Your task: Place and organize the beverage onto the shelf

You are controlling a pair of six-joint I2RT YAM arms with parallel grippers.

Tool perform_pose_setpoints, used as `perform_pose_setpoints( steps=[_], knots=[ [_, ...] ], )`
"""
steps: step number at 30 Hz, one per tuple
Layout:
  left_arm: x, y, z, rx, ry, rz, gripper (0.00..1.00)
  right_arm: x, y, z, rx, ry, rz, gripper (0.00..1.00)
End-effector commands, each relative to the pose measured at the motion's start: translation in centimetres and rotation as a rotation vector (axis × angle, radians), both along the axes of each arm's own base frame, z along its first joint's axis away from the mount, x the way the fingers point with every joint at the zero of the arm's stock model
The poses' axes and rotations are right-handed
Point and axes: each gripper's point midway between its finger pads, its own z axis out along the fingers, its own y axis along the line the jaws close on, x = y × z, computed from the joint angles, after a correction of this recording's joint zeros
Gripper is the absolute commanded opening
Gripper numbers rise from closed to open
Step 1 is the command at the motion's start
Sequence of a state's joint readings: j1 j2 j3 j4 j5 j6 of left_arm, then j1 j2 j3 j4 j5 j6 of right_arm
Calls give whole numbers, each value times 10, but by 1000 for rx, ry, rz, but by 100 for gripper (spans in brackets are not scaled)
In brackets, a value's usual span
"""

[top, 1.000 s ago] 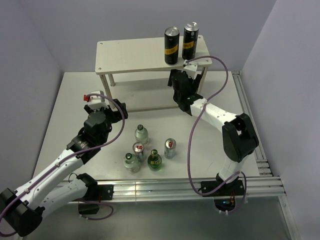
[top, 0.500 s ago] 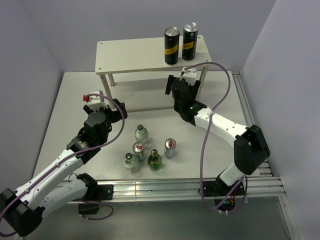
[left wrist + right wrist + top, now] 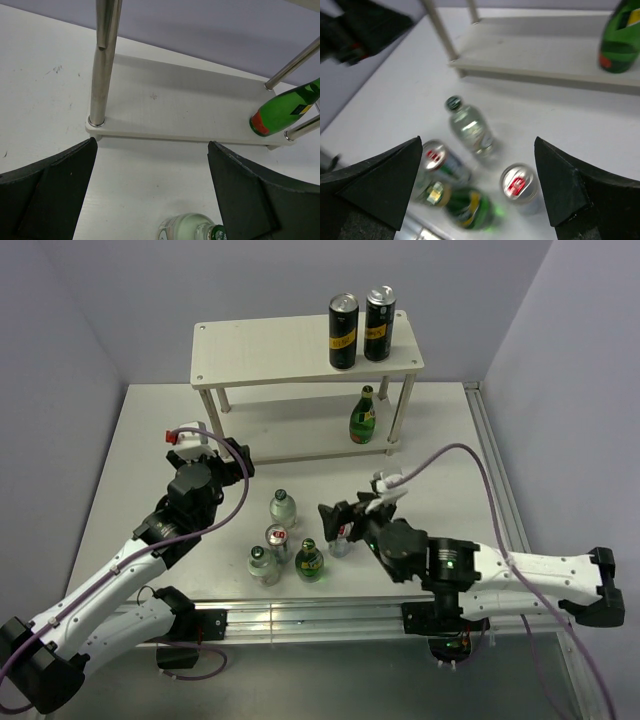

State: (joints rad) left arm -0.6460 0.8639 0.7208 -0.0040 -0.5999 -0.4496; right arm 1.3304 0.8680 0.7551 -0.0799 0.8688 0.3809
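Observation:
The cream shelf (image 3: 280, 352) stands at the back; one green bottle (image 3: 365, 416) (image 3: 620, 40) (image 3: 282, 112) is upright on the right end of its lower board (image 3: 190, 110). On the table in front stand two clear bottles (image 3: 283, 507) (image 3: 263, 563), two slim cans (image 3: 277, 538) (image 3: 341, 537) and a second green bottle (image 3: 310, 559). My right gripper (image 3: 350, 510) (image 3: 480, 187) hovers open over this cluster, holding nothing, with the right-hand can (image 3: 518, 182) nearest its right finger. My left gripper (image 3: 236, 452) (image 3: 152, 195) is open and empty left of the cluster, facing the shelf, a clear bottle (image 3: 192, 227) just below it.
Two tall black cans with yellow labels (image 3: 343, 331) (image 3: 379, 322) stand on the right of the shelf's top board. Round posts (image 3: 102, 75) hold the tiers apart. Grey walls close the back and sides; a metal rail (image 3: 330, 612) runs along the near edge.
My right arm has pulled back from the lower shelf, leaving the green bottle standing there, and swung down over the drinks on the table. The left arm has not moved.

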Motion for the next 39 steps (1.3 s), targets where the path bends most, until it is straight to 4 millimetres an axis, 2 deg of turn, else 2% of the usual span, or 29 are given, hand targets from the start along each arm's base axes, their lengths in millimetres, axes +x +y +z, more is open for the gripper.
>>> perform_pose_setpoints(
  steps=[1,4,5,8,13,17,26,32,39],
  knots=[
    [-2,0,7,-33,-31,0,99,-38,0,-13,5,54,89,100],
    [-3,0,3,-35,-24,-3,99,-59,15,-18,-8,78,184,100],
    [-2,0,2,-34,-20,1,99,-71,26,-20,-12,89,252,100],
    [-4,0,5,-45,-23,-6,99,-85,47,-27,-10,109,304,97],
    [-9,0,10,-66,-33,-17,99,-97,74,-55,-65,135,318,95],
    [-13,2,6,-57,-18,-20,99,-94,83,-72,-107,132,279,94],
    [-11,1,6,-54,-19,-25,99,-69,75,-78,-140,58,83,88],
    [-10,0,5,-52,-17,-27,99,-59,78,-79,-141,23,9,72],
    [-11,1,3,-47,-15,-24,99,-50,82,-81,-136,9,-5,65]
  ],
)
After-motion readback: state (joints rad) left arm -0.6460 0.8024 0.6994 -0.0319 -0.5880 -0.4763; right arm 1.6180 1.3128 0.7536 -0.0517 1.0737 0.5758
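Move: The green bottle on the table stands about 4 cm back from the right gripper and 8 cm to its left, its middle some 17 cm below. One soda can is 2 cm ahead and 2 cm left of the gripper, the other level with it and 14 cm left. A clear bottle stands 5 cm back and 17 cm left; all are about 20 cm below. From the left gripper, the green bottle lies roughly 16 cm back and 20 cm right, 17 cm down. Swing the right gripper back about 10 cm and to the left, then sink it some 11 cm to the green bottle's neck, rolling its left side down about 15 degrees. Ease forward again around the neck while turning the fingers back clockwise, and close them by about a third, not yet gripping. ##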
